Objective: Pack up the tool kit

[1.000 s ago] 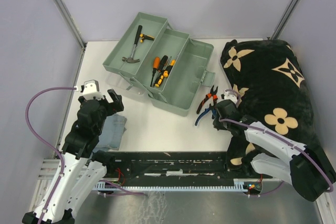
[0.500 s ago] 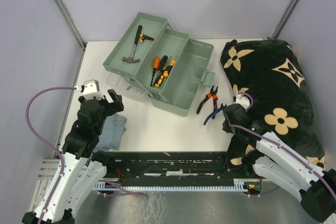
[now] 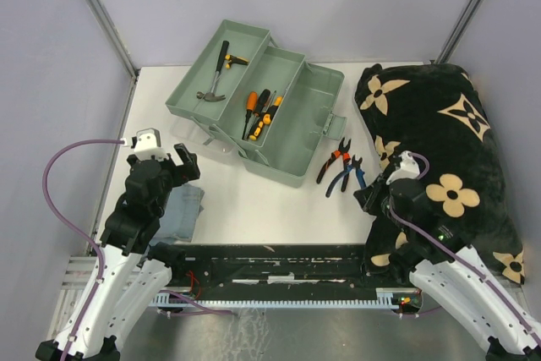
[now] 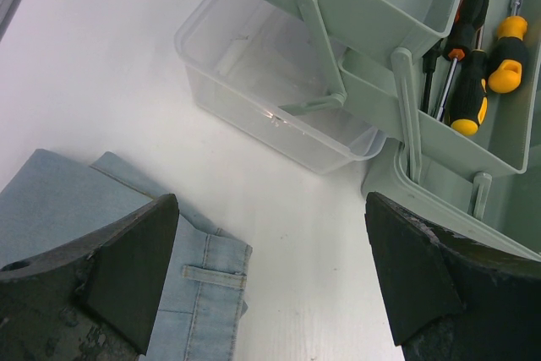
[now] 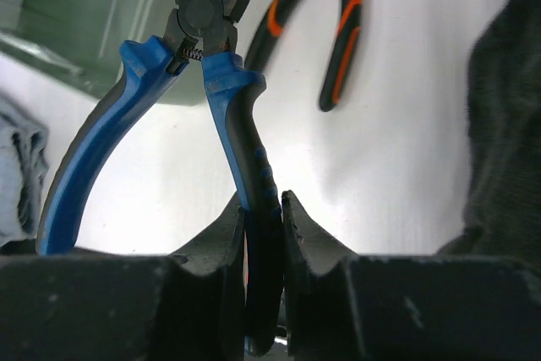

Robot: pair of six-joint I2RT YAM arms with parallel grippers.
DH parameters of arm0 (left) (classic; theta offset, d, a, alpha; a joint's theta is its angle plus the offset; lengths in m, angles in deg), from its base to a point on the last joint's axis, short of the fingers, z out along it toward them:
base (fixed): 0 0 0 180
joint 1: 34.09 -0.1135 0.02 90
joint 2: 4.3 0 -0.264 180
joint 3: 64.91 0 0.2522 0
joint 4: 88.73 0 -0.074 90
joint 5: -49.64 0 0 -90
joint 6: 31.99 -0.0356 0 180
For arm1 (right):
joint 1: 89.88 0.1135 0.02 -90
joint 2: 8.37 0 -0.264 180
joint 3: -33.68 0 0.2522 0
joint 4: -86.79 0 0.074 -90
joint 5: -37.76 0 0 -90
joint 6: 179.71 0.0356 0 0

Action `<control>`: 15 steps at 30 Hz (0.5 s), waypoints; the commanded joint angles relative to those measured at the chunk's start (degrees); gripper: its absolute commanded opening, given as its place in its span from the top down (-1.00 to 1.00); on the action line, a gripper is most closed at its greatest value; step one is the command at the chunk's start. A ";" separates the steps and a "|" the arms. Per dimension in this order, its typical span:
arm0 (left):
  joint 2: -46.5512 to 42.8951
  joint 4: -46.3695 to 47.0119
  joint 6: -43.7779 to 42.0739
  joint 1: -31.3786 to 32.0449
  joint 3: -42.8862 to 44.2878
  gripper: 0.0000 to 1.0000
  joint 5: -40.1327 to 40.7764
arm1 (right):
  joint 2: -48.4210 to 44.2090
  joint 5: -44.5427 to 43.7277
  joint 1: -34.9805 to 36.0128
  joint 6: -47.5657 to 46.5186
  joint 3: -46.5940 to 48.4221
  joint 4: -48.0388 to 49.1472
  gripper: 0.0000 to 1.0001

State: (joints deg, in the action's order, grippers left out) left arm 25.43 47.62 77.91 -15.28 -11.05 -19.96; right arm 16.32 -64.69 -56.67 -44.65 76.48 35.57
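Observation:
The pale green toolbox (image 3: pixel 296 137) lies open at the back of the table, with a hammer (image 3: pixel 215 79) in its left tray and orange-black screwdrivers (image 3: pixel 259 112) in the middle tray. Orange-handled pliers (image 3: pixel 335 159) lie on the table to its right. Beside them are blue-handled pliers (image 3: pixel 347 176), and my right gripper (image 3: pixel 369 194) is shut on one of their handles. The right wrist view shows that handle (image 5: pixel 245 141) pinched between the fingers of the right gripper (image 5: pixel 264 209). My left gripper (image 4: pixel 270 268) is open, with nothing in it, above the table beside a denim cloth (image 4: pixel 93 234).
A black blanket with beige flowers (image 3: pixel 439 133) fills the right side, close behind my right arm. The folded denim cloth (image 3: pixel 182 210) lies under my left gripper (image 3: pixel 181 166). A translucent box stands against the toolbox's near-left side.
My right arm has risen, lifting the blue pliers by one handle. The left arm has not moved.

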 commanded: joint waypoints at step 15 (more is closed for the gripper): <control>0.13 2.40 0.40 -0.26 0.34 -0.93 -0.93 | 30.63 3.12 3.11 -12.52 23.00 9.77 0.96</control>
State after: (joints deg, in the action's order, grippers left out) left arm 25.43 47.62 77.91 -15.28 -11.05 -19.98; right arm 43.05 -56.56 -55.56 -51.66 90.01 41.04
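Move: Some 13 cm ahead and 13 cm left of the right hand, about 8 cm lower, lies the middle of the toolbox's deep bin; the hand already holds the blue pliers. On the table between them, roughly 5 cm ahead, 4 cm left and 11 cm below, are the orange pliers; the screwdrivers in the middle tray lie about 15 cm ahead, 21 cm left and 3 cm lower. From the idle left hand the bin is some 7 cm ahead, 22 cm right and 18 cm below. Swinging left first and then bending forward, the right hand carries the blue pliers about 5 cm left and 3 to 4 cm forward, towards the deep bin, passing above the orange pliers' handles and rising only slightly near the end. The fingers keep their pinch on one handle while the hand turns some 10 degrees counter-clockwise and tips down a little. ##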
